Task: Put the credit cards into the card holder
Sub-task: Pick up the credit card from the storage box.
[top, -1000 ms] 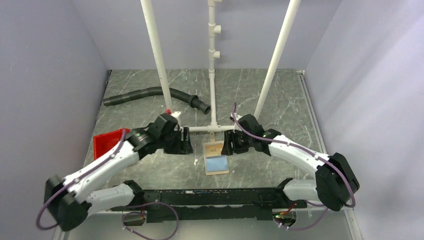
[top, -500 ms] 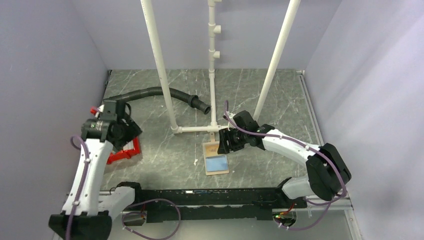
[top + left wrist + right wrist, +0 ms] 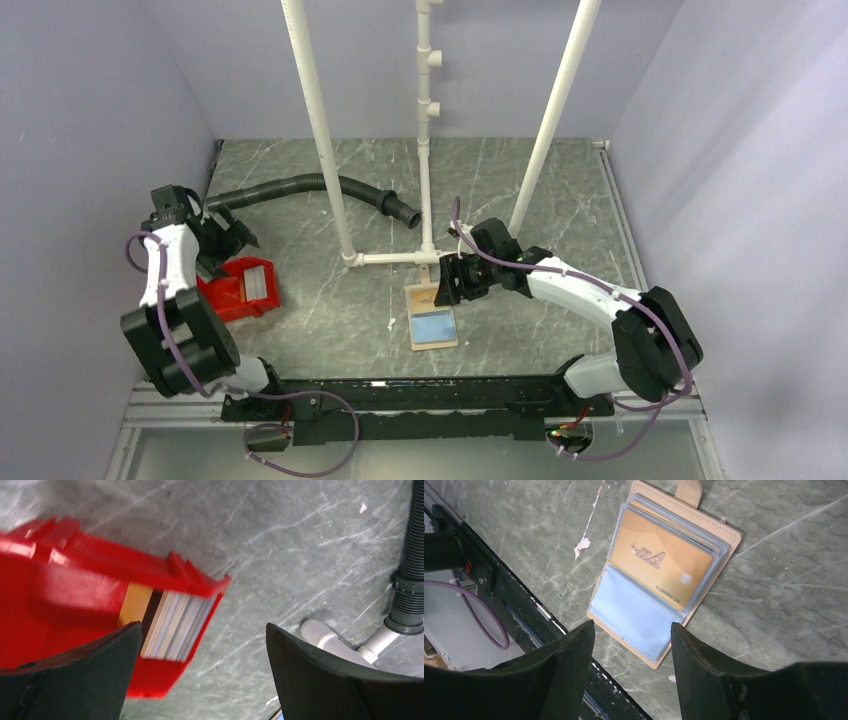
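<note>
The card holder [image 3: 432,316] lies open on the table, tan with clear sleeves. In the right wrist view the card holder [image 3: 719,562] has a gold card [image 3: 659,562] in its upper sleeve and a pale blue lower sleeve [image 3: 636,611]. My right gripper [image 3: 632,626] hovers open over its lower edge, nothing between the fingers; from above, the right gripper [image 3: 447,285] sits by the holder's top. A pale stack of credit cards [image 3: 175,625] stands on edge in a red bin [image 3: 75,587]. My left gripper [image 3: 203,630] hangs open above the bin's corner, holding nothing. From above, the left gripper [image 3: 233,242] is just behind the credit cards [image 3: 258,282].
A black corrugated hose [image 3: 300,187] lies at the back left, its end [image 3: 407,595] near the left gripper. A white pipe frame [image 3: 390,257] stands mid-table with uprights behind. The red bin [image 3: 225,300] is close to the left wall. A black rail [image 3: 420,393] runs along the front.
My left arm has swung from beside the card holder far left to over the red bin, and its jaws have opened wider. The right gripper edged slightly closer over the holder.
</note>
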You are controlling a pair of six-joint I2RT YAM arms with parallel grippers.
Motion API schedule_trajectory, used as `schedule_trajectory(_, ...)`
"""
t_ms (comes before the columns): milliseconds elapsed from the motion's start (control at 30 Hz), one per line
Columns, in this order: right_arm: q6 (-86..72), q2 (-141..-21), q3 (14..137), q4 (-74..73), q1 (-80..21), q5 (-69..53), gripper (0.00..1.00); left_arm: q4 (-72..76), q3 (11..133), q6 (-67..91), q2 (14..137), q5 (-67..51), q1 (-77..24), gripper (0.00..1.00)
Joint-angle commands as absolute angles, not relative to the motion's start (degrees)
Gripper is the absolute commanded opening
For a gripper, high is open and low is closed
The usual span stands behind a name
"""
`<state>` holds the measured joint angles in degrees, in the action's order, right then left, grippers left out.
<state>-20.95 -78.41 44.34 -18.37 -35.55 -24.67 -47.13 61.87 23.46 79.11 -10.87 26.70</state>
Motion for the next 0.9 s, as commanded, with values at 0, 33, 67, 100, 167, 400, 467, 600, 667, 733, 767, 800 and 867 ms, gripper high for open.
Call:
schedule_trajectory(0, -19.79, -76.97, 45.54, -16.18, -35.42, -26.08, 0.60, -38.64, 62.10, 18.78, 86.59, -15.69, 26.81, 0.99)
schedule_trajectory(33, -19.66, -76.90, 45.53, -16.36, -35.42, -25.85, 0.60, -38.20, 62.01, 18.82, 87.26, -15.66, 26.81, 0.99)
schedule_trajectory(67, -19.61, -76.78, 45.51, -16.50, -35.42, -25.57, 0.60, -38.13, 61.97, 18.88, 87.88, -15.13, 26.80, 0.99)
schedule_trajectory(100, -19.60, -76.74, 45.37, -16.60, -35.42, -25.22, 0.60, -38.26, 62.03, 18.59, 88.37, -14.18, 26.81, 0.99)
schedule_trajectory(167, -19.53, -76.66, 45.32, -16.69, -35.41, -24.81, 0.60, -38.75, 62.28, 17.83, 89.05, -13.05, 26.81, 0.99)
schedule_trajectory(400, -19.42, -76.77, 45.11, -16.74, -35.42, -24.72, 0.60, -38.65, 60.54, 18.99, 91.77, -17.12, 26.78, 0.99)
schedule_trajectory(467, -19.42, -76.81, 44.94, -16.54, -35.37, -24.72, 0.60, -38.10, 59.82, 19.64, 91.28, -17.70, 26.81, 0.99)
schedule_trajectory(600, -19.42, -76.90, 45.11, -16.50, -35.42, -24.84, 0.60, -38.62, 59.77, 19.37, 91.52, -18.60, 26.81, 1.00)
schedule_trajectory(667, -19.43, -76.98, 45.17, -16.52, -35.42, -24.75, 0.60, -38.71, 59.47, 19.42, 91.13, -19.91, 26.81, 0.99)
schedule_trajectory(733, -19.43, -77.00, 45.11, -16.65, -35.42, -24.55, 0.60, -39.04, 59.02, 19.68, 90.15, -21.24, 26.81, 0.99)
schedule_trajectory(767, -19.42, -77.04, 45.10, -16.60, -35.42, -24.54, 0.60, -39.33, 58.94, 19.73, 89.83, -21.53, 26.78, 0.98)
schedule_trajectory(800, -19.42, -77.16, 45.09, -16.61, -35.40, -24.48, 0.60, -39.70, 58.82, 19.69, 89.40, -21.87, 26.80, 0.97)
schedule_trajectory(867, -19.50, -77.45, 45.13, -16.40, -35.39, -24.66, 0.60, -40.34, 58.56, 19.69, 88.78, -22.06, 26.81, 0.95)
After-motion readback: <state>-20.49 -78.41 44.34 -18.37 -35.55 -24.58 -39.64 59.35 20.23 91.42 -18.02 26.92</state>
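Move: The credit cards stand on edge in the right end of the red storage box, about 2 cm to the left gripper's right, 1 cm back and some 9 cm below. The box's middle is roughly 3 cm back, 2 cm left and 10 cm below the gripper. The white pipe corner lies about 22 cm right and 4 cm ahead. From the right hand the cards are some 38 cm left, 3 cm forward and 5 cm lower. Bring the left gripper down about 6 cm over the red box, fingers kept wide open, easing some 2 cm forward on the way. Set its back-left finger inside the box wall beside the card stack, with the other finger outside. Once low, edge about 1 cm to the right and roll its left side down just under 10 degrees, without closing yet. ##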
